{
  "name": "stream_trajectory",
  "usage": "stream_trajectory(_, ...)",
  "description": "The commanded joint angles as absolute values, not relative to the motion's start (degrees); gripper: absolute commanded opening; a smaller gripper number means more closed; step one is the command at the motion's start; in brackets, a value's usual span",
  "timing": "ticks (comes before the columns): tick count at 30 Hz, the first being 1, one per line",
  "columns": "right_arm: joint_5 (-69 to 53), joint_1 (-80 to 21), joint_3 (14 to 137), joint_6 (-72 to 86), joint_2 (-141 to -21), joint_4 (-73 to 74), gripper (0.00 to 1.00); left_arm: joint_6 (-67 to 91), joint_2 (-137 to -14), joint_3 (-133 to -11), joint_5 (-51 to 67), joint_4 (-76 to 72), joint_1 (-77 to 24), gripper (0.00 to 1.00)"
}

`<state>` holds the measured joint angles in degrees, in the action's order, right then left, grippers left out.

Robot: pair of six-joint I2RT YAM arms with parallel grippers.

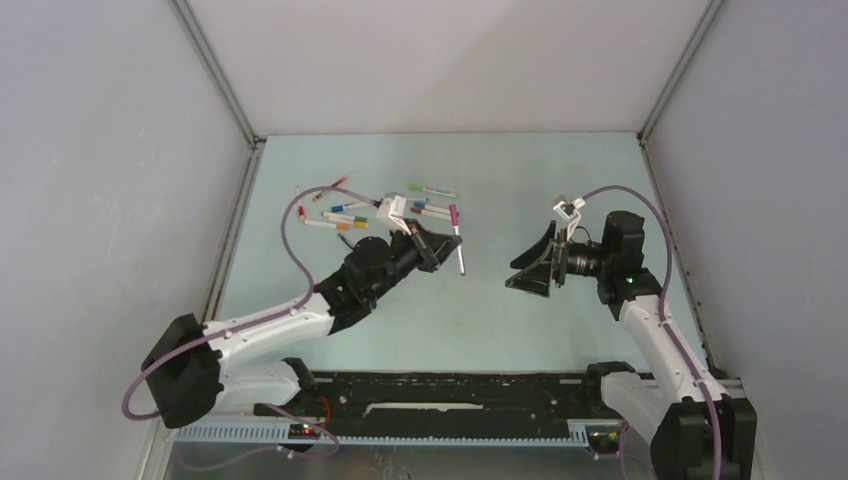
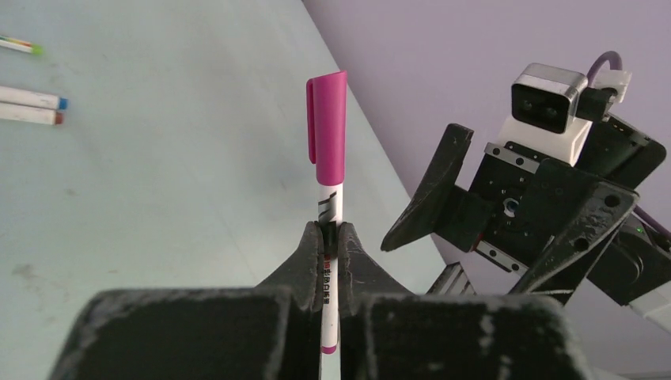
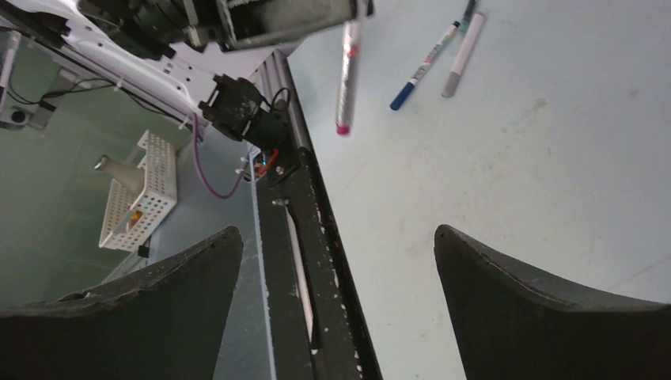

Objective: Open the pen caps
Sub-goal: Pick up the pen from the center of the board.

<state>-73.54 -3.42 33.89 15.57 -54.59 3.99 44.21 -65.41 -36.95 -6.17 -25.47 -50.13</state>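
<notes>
My left gripper (image 1: 447,250) is shut on the white barrel of a pen (image 2: 331,207) and holds it above the table. Its magenta pen cap (image 2: 327,127) sits on the pen's far end, beyond the fingertips (image 2: 307,252). In the top view the held pen (image 1: 459,245) hangs between the two arms. To its right my right gripper (image 1: 528,262) stands wide open and empty, pointing at the pen. From the right wrist, the right gripper (image 3: 336,231) holds nothing, and the pen's magenta-banded end (image 3: 343,125) shows well ahead. Several other capped pens (image 1: 375,208) lie scattered at the back left.
A blue-ended pen (image 3: 423,67) and a grey-ended pen (image 3: 464,54) lie on the table past the held one. More pens (image 2: 32,99) lie at the left. A black rail (image 1: 450,400) runs along the near edge. Grey walls enclose the table.
</notes>
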Motion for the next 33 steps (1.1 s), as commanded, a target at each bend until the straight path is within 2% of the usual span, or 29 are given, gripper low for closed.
stream_trajectory(1,-73.4,-5.9,33.7,23.2,-55.3,-5.4,0.93,46.6,-69.6,-42.6,-11.9,-34.7,-53.8,0.00)
stream_trajectory(14,-71.2,-8.3,33.8,24.9,-58.5,-8.0,0.82,48.6,-78.5,-47.1,-14.9,-39.9,-60.2,0.00)
stream_trajectory(18,-71.4,-8.0,33.8,25.9,-59.2,-9.2,0.74,49.2,-80.6,-48.1,-14.7,-41.2,-61.4,0.00)
stream_trajectory(22,-71.5,-7.8,33.7,26.5,-59.2,-9.6,0.60,49.1,-82.0,-49.3,-14.6,-41.2,-62.3,0.00)
stream_trajectory(27,-71.5,-7.4,33.7,27.1,-59.4,-10.1,0.38,49.4,-83.0,-49.8,-14.4,-41.3,-62.7,0.00)
stream_trajectory(29,-71.6,-6.9,33.7,27.1,-59.4,-10.2,0.25,49.6,-83.3,-50.0,-14.2,-41.4,-62.7,0.00)
stream_trajectory(31,-72.1,-6.4,33.7,27.3,-59.5,-10.4,0.07,49.6,-83.3,-50.2,-13.9,-41.4,-62.7,0.01)
stream_trajectory(32,-72.4,-6.0,33.8,27.4,-59.5,-10.5,0.00,49.6,-83.3,-50.2,-13.6,-41.4,-62.7,0.05)
stream_trajectory(33,-72.9,-5.7,33.8,27.3,-59.5,-10.5,0.00,49.6,-83.0,-50.2,-13.3,-41.3,-62.7,0.12)
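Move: The left gripper holds the pink-capped pen at its middle, cap forward; the open right gripper waits about 12 cm to its right, 6 cm nearer the base and a centimetre lower. From the right gripper, the pen is thus some 12 cm left, 6 cm ahead and 1 cm up. On the board, roughly 23 cm below the left gripper, a brown-ended pen lies about 21 cm ahead and 4 cm left, a green pen about 27 cm ahead and 4 cm left. Keep the pink-capped pen pinched in the left gripper and carry it about 10 cm right, drifting back some 2 cm, towards the right gripper, slowing as its tail end comes between the open right fingers. Ease the right gripper roughly 2 cm left and a touch forward, then shut its fingers on the pen's white barrel near the tail, just behind the left fingertips. ##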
